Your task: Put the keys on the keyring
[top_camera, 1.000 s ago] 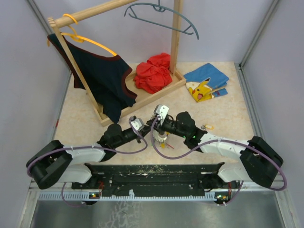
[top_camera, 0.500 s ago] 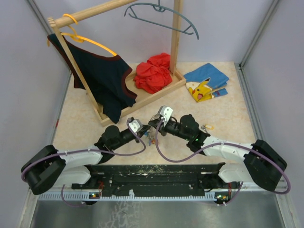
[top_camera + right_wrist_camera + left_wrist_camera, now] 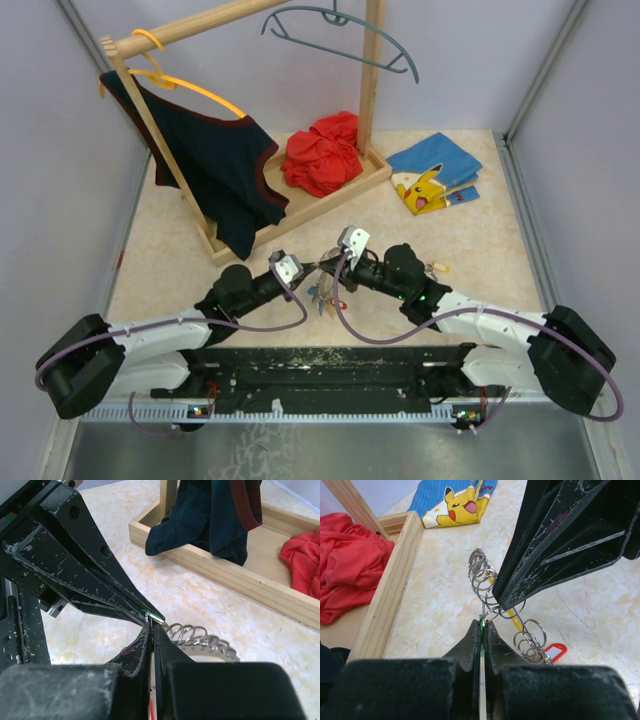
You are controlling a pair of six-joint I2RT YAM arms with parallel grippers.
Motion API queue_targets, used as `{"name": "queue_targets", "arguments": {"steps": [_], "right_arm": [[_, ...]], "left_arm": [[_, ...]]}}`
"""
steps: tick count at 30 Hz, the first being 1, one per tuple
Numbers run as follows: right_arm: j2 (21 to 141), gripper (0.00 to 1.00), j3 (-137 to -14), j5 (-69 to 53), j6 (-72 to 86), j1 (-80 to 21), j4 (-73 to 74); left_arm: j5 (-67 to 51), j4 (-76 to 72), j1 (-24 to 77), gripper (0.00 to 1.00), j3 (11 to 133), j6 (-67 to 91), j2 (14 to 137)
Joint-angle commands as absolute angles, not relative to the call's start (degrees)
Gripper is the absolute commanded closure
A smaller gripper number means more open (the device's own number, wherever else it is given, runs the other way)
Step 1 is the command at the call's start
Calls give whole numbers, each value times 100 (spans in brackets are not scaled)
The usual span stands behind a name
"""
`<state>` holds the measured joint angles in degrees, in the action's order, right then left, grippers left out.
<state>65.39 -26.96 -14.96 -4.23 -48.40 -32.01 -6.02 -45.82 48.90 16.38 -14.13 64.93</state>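
My left gripper [image 3: 316, 267] and right gripper [image 3: 324, 263] meet tip to tip above the table's near middle. The left gripper [image 3: 483, 623] is shut on the green tag [image 3: 482, 618] of a key. The right gripper [image 3: 152, 625] is shut on the thin silvery keyring [image 3: 151, 614], right beside that tag. A string of small silvery rings [image 3: 481, 575] curls away from the pinch. Under the tips hang the keys [image 3: 326, 296] with a red tag [image 3: 555, 651] and a yellow piece [image 3: 518, 623]. The key blades are mostly hidden.
A wooden rack [image 3: 330, 195] stands at the back with a dark garment [image 3: 215, 160] on an orange hanger [image 3: 195, 88], a grey-blue hanger [image 3: 340, 40] and a red cloth [image 3: 322, 152]. A blue Pikachu cloth [image 3: 432, 175] lies back right. A small yellow piece [image 3: 437, 267] lies right of the grippers.
The bunch of keys has shifted a little to the left with both gripper tips still together on it. The right arm has stretched out lower and further to the right.
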Motion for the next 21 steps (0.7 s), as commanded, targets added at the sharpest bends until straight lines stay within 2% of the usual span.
{"name": "queue_targets", "arguments": {"steps": [1, 2, 5, 10, 15, 21], "right_arm": [[6114, 93, -2802, -1441, -553, -4721, -2632], [6082, 84, -2849, -1463, -616, -4720, -2426], [5956, 76, -2995, -1428, -751, -4717, -1861], [5544, 75, -3112, -1067, -731, -4675, -1475], [5610, 69, -3269, -1455, -784, -4525, -1694], [6137, 68, -3746, -2276, -1036, -4439, -1599]], "left_arm": [[-232, -4313, 4872, 100, 1938, -1790, 6332], [-239, -4250, 4870, 100, 1986, -1858, 6322], [-308, -4104, 4871, 100, 2116, -2054, 6283], [-524, -3804, 4869, 100, 2315, -2476, 6172], [-792, -3469, 4872, 100, 2536, -2663, 6135], [-896, -3105, 4872, 100, 2734, -2782, 6174]]}}
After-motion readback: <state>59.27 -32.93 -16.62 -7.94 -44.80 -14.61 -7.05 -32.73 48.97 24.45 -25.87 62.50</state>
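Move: The green key is already pinched in the left fingers, right at their tips. It lies about 2 cm to the left of the right fingertips, 1 cm farther out and 1 cm lower. From the right hand, the coiled keyring's middle hangs straight below, some 3 cm down, and the red key hangs roughly 8 cm below, 5 cm back and 3 cm to the right. Open the right fingers to about a third to let go of the silver ring beside the green key, backing away to the right some 3.5 cm and dipping 2 cm, then rise about 3.5 cm, easing slightly forward and left. Keep the left gripper shut on the green key while raising it about 2.5 cm and a little forward, rolling the wrist roughly 10 degrees. ##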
